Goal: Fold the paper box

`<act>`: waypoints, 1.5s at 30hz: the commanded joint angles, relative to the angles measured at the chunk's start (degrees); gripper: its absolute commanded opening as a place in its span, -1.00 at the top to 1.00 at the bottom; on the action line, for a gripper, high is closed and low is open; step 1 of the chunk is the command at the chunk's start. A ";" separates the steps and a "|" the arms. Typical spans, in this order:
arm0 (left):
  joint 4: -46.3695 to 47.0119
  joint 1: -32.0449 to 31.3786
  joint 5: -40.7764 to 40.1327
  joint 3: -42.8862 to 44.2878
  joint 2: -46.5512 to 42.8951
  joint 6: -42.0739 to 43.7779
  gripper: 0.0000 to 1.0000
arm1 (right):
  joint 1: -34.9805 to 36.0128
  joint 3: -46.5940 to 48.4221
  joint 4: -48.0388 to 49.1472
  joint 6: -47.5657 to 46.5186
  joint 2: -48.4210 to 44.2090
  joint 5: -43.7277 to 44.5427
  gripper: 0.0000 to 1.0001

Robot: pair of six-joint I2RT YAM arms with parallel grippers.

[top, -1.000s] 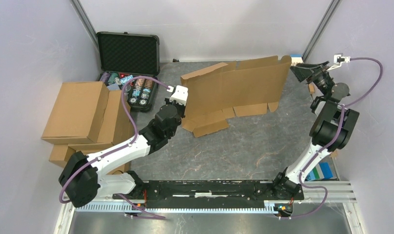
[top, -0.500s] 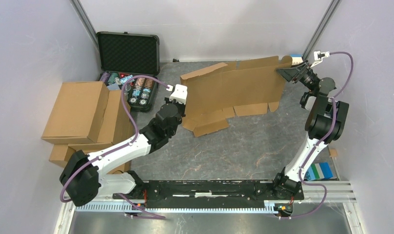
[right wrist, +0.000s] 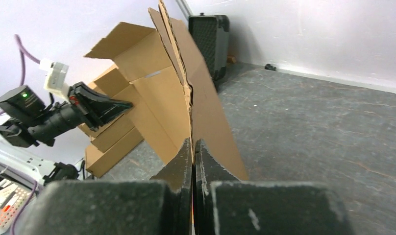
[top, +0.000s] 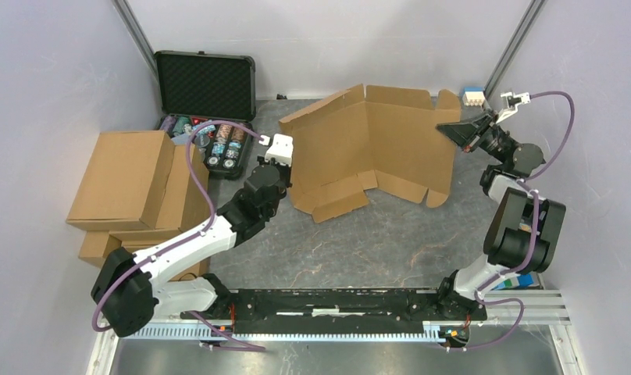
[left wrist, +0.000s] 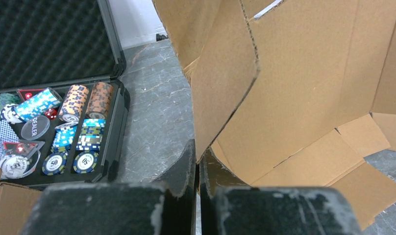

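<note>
The paper box (top: 367, 144) is a brown die-cut cardboard sheet with flaps, held up off the table at a lean between my two arms. My left gripper (top: 287, 166) is shut on its left edge; in the left wrist view the gripper (left wrist: 196, 149) pinches a corner of the cardboard (left wrist: 304, 88). My right gripper (top: 445, 129) is shut on the sheet's right edge. The right wrist view shows the gripper (right wrist: 193, 144) clamped on the thin edge of the sheet (right wrist: 206, 107), which rises straight ahead of it.
An open black foam-lined case (top: 207, 86) with poker chips (left wrist: 78, 103) lies at the back left. A pile of brown cartons (top: 133, 187) stands along the left wall. A small blue and white object (top: 474, 95) sits in the back right corner. Walls close in both sides.
My right gripper moved left to the sheet's right edge and shut on it. The sheet still leans and is about as wide as before. The left gripper kept its grip.
</note>
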 commanded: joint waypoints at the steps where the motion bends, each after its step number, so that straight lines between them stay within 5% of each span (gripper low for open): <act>1: -3.35 0.09 1.03 2.69 -2.22 -3.17 0.95 | 1.49 -3.74 27.38 6.70 -6.44 4.43 1.00; 6: -7.63 1.49 3.08 4.84 -4.02 -6.23 0.94 | 1.64 -5.16 24.87 11.93 -13.03 5.49 1.00; 10: -11.07 5.67 9.19 6.19 -5.17 -10.53 0.94 | 1.62 -6.27 7.42 3.78 -19.41 6.81 1.00; 13: -12.05 7.57 12.14 6.69 -6.15 -11.97 0.94 | 1.59 -5.58 -29.09 -19.17 -26.74 10.90 1.00; 15: -12.53 8.19 12.24 6.97 -6.54 -12.12 0.94 | 1.84 -0.80 -62.27 -39.33 -31.38 22.58 1.00; 17: -14.72 9.18 13.60 8.52 -6.11 -12.98 0.94 | 2.56 1.45 -78.12 -47.37 -34.02 32.89 1.00; 29: -22.09 11.25 19.11 13.54 -2.64 -16.06 0.95 | 2.75 -11.18 -86.74 -41.27 -41.90 44.72 1.00; 36: -16.87 11.29 18.58 8.40 -2.02 -16.54 0.96 | 3.42 -21.87 -78.09 -40.29 -48.50 46.44 0.83; 37: -16.45 11.29 18.30 7.66 -1.80 -16.66 0.95 | 3.64 -22.54 -77.86 -40.70 -48.52 46.35 0.76; 41: -10.71 11.42 16.67 3.60 -2.66 -17.81 0.96 | 6.14 -24.00 -79.52 -45.66 -49.00 44.81 -0.22; 45: -6.02 11.42 16.41 0.60 -4.19 -16.46 0.95 | 12.08 -25.87 -84.09 -49.93 -54.42 52.85 -0.47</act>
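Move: The paper box is an open, creased sheet, its left edge already pinched in the left fingers and its upper right edge in the right. Its middle lies about 22 cm right of the left hand, 5 cm ahead and slightly below; from the right hand, some 21 cm left, level fore and aft, 8 cm lower. The chip case sits 13 cm ahead, 16 cm left and 21 cm below the left hand; the brick block 23 cm ahead, 9 cm right and 27 cm below the right. Draw the right hand back and up about 8 cm with the sheet's right edge, then swing it down some 20 cm, drifting right and back while turning clockwise about 40 degrees and tipping down; near the end open its fingers to let the edge go. Keep the left pinch, lifting slightly, then lowering about 6 cm as that wrist rolls and tips down. ##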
